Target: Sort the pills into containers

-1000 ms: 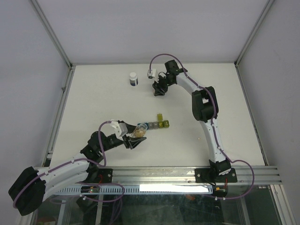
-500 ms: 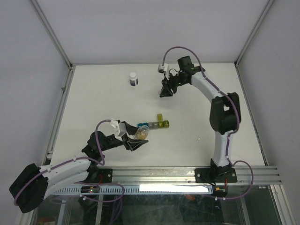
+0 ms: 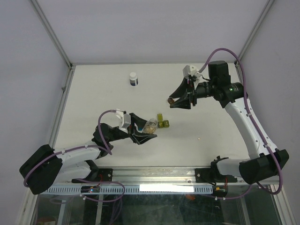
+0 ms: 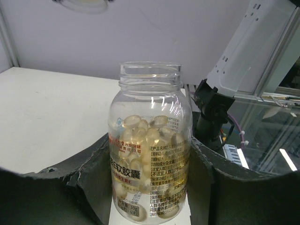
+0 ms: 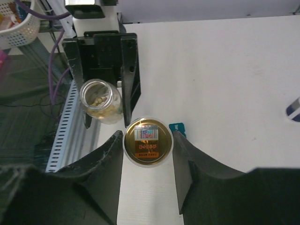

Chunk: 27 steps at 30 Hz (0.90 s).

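My left gripper (image 3: 149, 129) (image 4: 150, 159) is shut on a clear open-mouthed bottle (image 3: 151, 125) (image 4: 150, 140) (image 5: 100, 101) holding several pale cream pills (image 4: 140, 133). It hangs over the left end of the containers (image 3: 163, 123), whose yellow-green cubes show; the other cubes are hidden, apart from a teal corner (image 5: 177, 127). My right gripper (image 3: 173, 101) (image 5: 148, 145) is raised to the strip's upper right, shut on a round gold cap (image 5: 148, 141) (image 3: 171, 100). The cap's flat face points at the wrist camera.
A white-capped dark bottle (image 3: 133, 78) (image 5: 294, 108) stands at the back of the white table (image 3: 93, 103). A tiny pale speck (image 3: 198, 138) lies on the table right of the strip. Metal rails (image 3: 187, 174) run along the near edge.
My right arm has swung from the back middle to the right and risen, gripper now pointing left. My left gripper has carried the bottle slightly right, over the strip's left end.
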{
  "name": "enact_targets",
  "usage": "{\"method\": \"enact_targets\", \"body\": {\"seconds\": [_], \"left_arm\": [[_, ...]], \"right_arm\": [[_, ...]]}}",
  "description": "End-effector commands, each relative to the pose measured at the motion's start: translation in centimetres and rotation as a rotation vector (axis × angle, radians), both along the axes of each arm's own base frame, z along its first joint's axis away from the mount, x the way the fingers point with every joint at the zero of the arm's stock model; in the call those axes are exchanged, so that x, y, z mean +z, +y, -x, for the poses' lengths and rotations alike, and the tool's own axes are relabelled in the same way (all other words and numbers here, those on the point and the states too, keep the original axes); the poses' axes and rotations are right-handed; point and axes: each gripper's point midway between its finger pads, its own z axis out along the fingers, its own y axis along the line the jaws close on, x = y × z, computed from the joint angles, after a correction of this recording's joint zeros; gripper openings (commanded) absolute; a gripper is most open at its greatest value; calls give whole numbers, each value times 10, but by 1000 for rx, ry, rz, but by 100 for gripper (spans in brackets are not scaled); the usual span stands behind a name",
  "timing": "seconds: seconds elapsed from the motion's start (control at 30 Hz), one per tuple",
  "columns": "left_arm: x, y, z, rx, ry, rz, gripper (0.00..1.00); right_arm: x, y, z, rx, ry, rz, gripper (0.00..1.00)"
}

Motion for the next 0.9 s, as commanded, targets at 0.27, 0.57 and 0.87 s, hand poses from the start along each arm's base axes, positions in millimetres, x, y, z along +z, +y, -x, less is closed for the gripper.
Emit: {"method": "enact_targets", "body": {"seconds": [0.27,0.57,0.87], "left_arm": [[50,-30,11,-117,-10,132,0],[46,-40,7,-114,3,112,0],[42,-46,6,-126,11,99,0]], "right_arm": [[0,5,59,149,98,-19,24],[-3,11,67,188,115,-15,24],[-9,18,70,203,125,3,24]]}}
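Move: The right gripper holds the lid, and the open jar held by the left gripper lies from it about 7 cm back, 8 cm to its left and 9 cm below. From the left gripper, that lid is some 7 cm ahead, 9 cm to the right and 10 cm higher. The pill box lies on the table roughly 11 cm ahead of the right gripper, 5 cm to its left and 32 cm below. Keep both grips and bring lid and jar mouth together: draw the right gripper back about 6 cm, quick at first and then easing, while swinging it some 10 degrees counter-clockwise. Meanwhile carry the jar right about 4 cm and slightly up with the left gripper, turning it a little clockwise, until its mouth comes close under the lid. ##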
